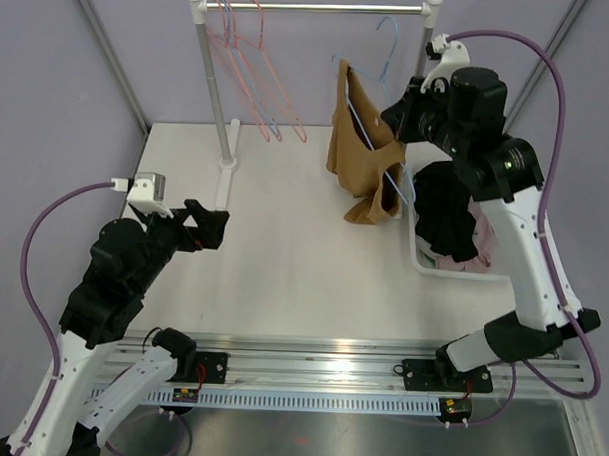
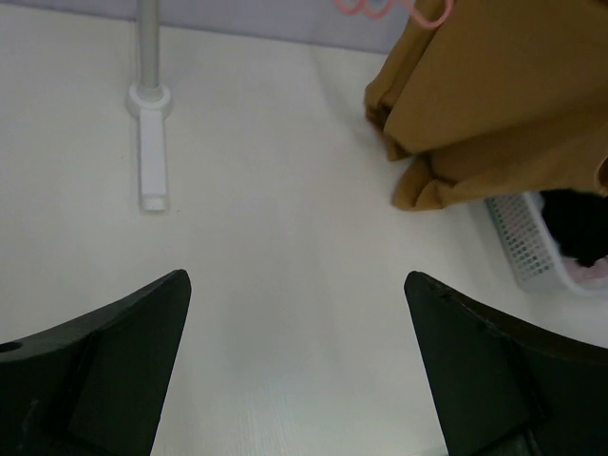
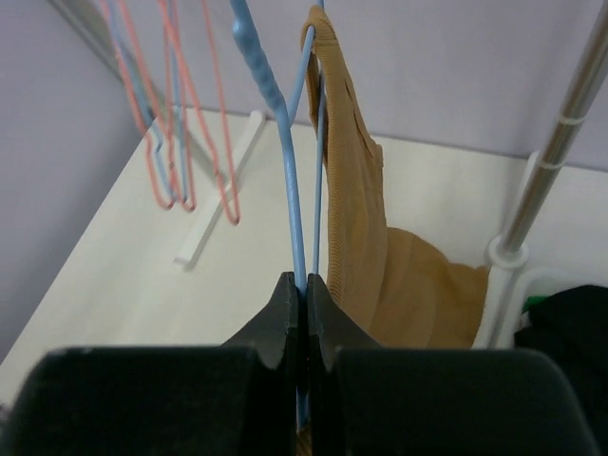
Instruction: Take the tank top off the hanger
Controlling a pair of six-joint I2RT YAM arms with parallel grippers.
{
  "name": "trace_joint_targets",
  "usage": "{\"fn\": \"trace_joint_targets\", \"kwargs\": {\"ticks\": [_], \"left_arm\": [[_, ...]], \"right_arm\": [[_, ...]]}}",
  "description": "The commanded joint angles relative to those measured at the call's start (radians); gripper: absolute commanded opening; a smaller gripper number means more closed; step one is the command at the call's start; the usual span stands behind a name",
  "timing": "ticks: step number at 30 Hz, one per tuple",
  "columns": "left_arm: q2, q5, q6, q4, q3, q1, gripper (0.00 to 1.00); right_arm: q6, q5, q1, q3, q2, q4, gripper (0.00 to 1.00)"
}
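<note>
A tan tank top (image 1: 359, 150) hangs from a blue wire hanger (image 1: 388, 51) below the rack rail, and its lower end hangs free above the table. My right gripper (image 1: 396, 126) is shut on the hanger. In the right wrist view the closed gripper (image 3: 306, 283) pinches the blue hanger wire (image 3: 285, 142), with the tank top (image 3: 366, 228) draped just to its right. Whether the hook rests on the rail I cannot tell. My left gripper (image 1: 209, 228) hovers open over the left of the table, well apart from the garment. Its wrist view shows the empty gripper (image 2: 296, 313) facing the tank top (image 2: 494, 104).
A white clothes rack (image 1: 312, 6) stands at the back with several pink and blue empty hangers (image 1: 255, 76). Its foot (image 2: 152, 142) lies on the table. A white basket (image 1: 421, 254) with dark clothes sits at the right, beside the tank top.
</note>
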Motion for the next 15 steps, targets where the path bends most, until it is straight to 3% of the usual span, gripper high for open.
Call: {"fn": "trace_joint_targets", "kwargs": {"ticks": [1,6,9,15], "left_arm": [[0.073,0.143,-0.071,0.162,0.095,-0.012,0.99],[0.185,0.177,-0.079,0.319,0.146,-0.097,0.99],[0.228,0.140,-0.020,0.426,0.155,-0.211,0.99],[0.371,0.071,0.079,0.549,0.181,-0.344,0.99]], "right_arm": [[0.062,-0.095,0.032,-0.110,-0.164,-0.026,0.00],[0.118,-0.228,0.037,-0.363,-0.397,-0.056,0.00],[0.151,-0.288,0.037,-0.489,-0.509,-0.057,0.00],[0.195,-0.460,0.038,-0.642,-0.645,-0.013,0.00]]}}
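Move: The brown tank top hangs on the blue hanger that the right gripper already holds. From the left gripper it is about 28 cm to the right, 17 cm ahead and at nearly the same height. From the right gripper its middle is some 5 cm left, 2 cm ahead and 12 cm below; the left gripper is roughly 34 cm left, 17 cm back and 15 cm lower. The rack's right post stands about 10 cm right and 13 cm ahead of the right gripper, its middle 20 cm below. Keep the right fingers shut on the blue hanger and draw it quickly back from the rack, about 19 cm towards the base, sinking some 6 cm and turning the hand counter-clockwise. Meanwhile sweep the open left gripper about 14 cm right and half as much up towards the tank top, swinging it roughly 25 degrees clockwise; stop short of touching. ##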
